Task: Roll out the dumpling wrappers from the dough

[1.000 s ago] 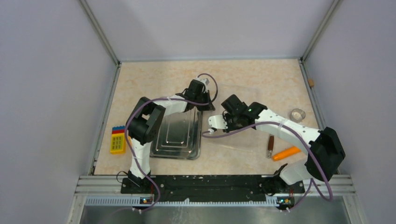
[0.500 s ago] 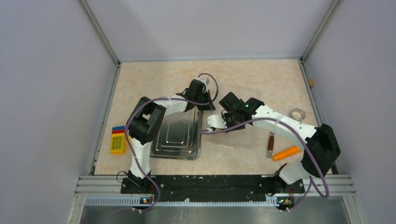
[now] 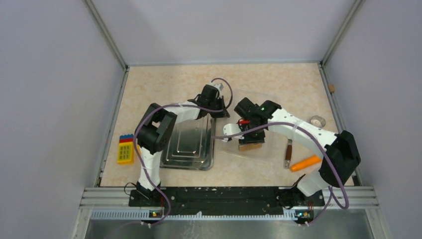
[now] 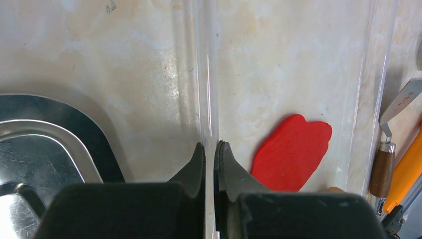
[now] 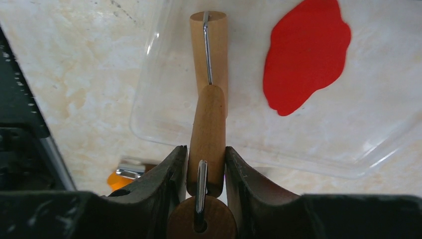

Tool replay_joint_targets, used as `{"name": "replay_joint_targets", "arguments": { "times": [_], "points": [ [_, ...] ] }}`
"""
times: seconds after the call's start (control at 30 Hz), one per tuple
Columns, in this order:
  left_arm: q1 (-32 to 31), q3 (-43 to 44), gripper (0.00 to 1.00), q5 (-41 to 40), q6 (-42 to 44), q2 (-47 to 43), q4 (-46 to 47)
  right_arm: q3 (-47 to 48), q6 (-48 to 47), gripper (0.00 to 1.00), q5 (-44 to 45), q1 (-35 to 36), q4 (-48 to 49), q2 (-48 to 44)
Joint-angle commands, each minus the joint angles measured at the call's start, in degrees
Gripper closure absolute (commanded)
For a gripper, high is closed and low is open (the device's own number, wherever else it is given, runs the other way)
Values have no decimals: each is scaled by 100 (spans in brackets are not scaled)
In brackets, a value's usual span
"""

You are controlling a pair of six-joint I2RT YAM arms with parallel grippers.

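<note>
The dough (image 5: 306, 55) is a flat, irregular bright red sheet lying on a clear plastic board (image 5: 373, 124). In the left wrist view the dough (image 4: 291, 154) lies just right of my left gripper (image 4: 210, 148), which is shut on the clear board's edge (image 4: 206, 74). My right gripper (image 5: 206, 152) is shut on the wooden roller's handle (image 5: 207, 124). The roller head (image 5: 209, 45) points away, to the left of the dough and apart from it. From above, the right gripper (image 3: 247, 130) hangs over the board with the roller (image 3: 250, 146) below it. The dumpling wrappers are out of view.
A steel tray (image 3: 191, 144) sits left of the board, under the left arm. A wood-handled scraper (image 3: 288, 155) and an orange carrot (image 3: 305, 163) lie at the near right. A small round metal ring (image 3: 317, 121) stands at the right edge, coloured toy blocks (image 3: 125, 149) at the left.
My right wrist has turned and shifted slightly toward me over the board, so the wooden roller now shows on its near side. The left arm has stayed still on the board's edge.
</note>
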Motion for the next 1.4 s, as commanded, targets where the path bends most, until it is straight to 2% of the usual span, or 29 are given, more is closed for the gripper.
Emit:
{"name": "replay_joint_targets", "arguments": {
  "times": [0.0,0.1,0.2,0.27,0.4,0.57,0.7,1.2,1.37],
  "points": [
    [30,-168,100,-434,310,269,-328,716,719,100,-540,-533,-812,158],
    [29,-181,100,-396,311,268,-324,1445,1592,100,-927,-1225,-402,154],
    [25,-201,100,-367,319,276,-328,1775,2750,100,-1849,-2083,-52,204],
    [24,-221,100,-345,326,270,-338,1648,3578,100,-2716,-2628,189,240],
    [26,-261,100,-327,390,223,-335,992,4918,100,-3553,-3412,738,323],
    [30,-255,100,-362,498,224,-405,612,5380,100,-4160,-3775,1096,608],
    [24,-260,100,-371,531,224,-447,657,5330,100,-4085,-3885,1182,928],
    [24,-117,100,-293,402,342,-474,374,5195,100,-1977,-3947,1656,1859],
    [42,-102,100,-309,408,330,-475,425,5131,100,-1657,-3935,1604,2314]
  ]
}}
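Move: The red dough lies about 8 cm ahead of my right hand, 5 cm to its left and 10 cm below. The wooden roller head I hold in that hand sits low, some 2 cm ahead and 3 cm left of it, on the near side of the dough; the spatula lies about 16 cm to the hand's right and 2 cm ahead. From my left hand, the dough is about 8 cm to the right, 5 cm back and 3 cm below. I lift the roller about 7 cm off the clear board with my right hand, sweeping forward and a little right while swinging the tool some 80 degrees clockwise, then lower it about 9 cm, fingers now leaning left, to set the roller head across the dough. My right hand keeps its grip throughout, ending some 10 cm farther forward. My left hand stays still, still pinching the board's edge. ##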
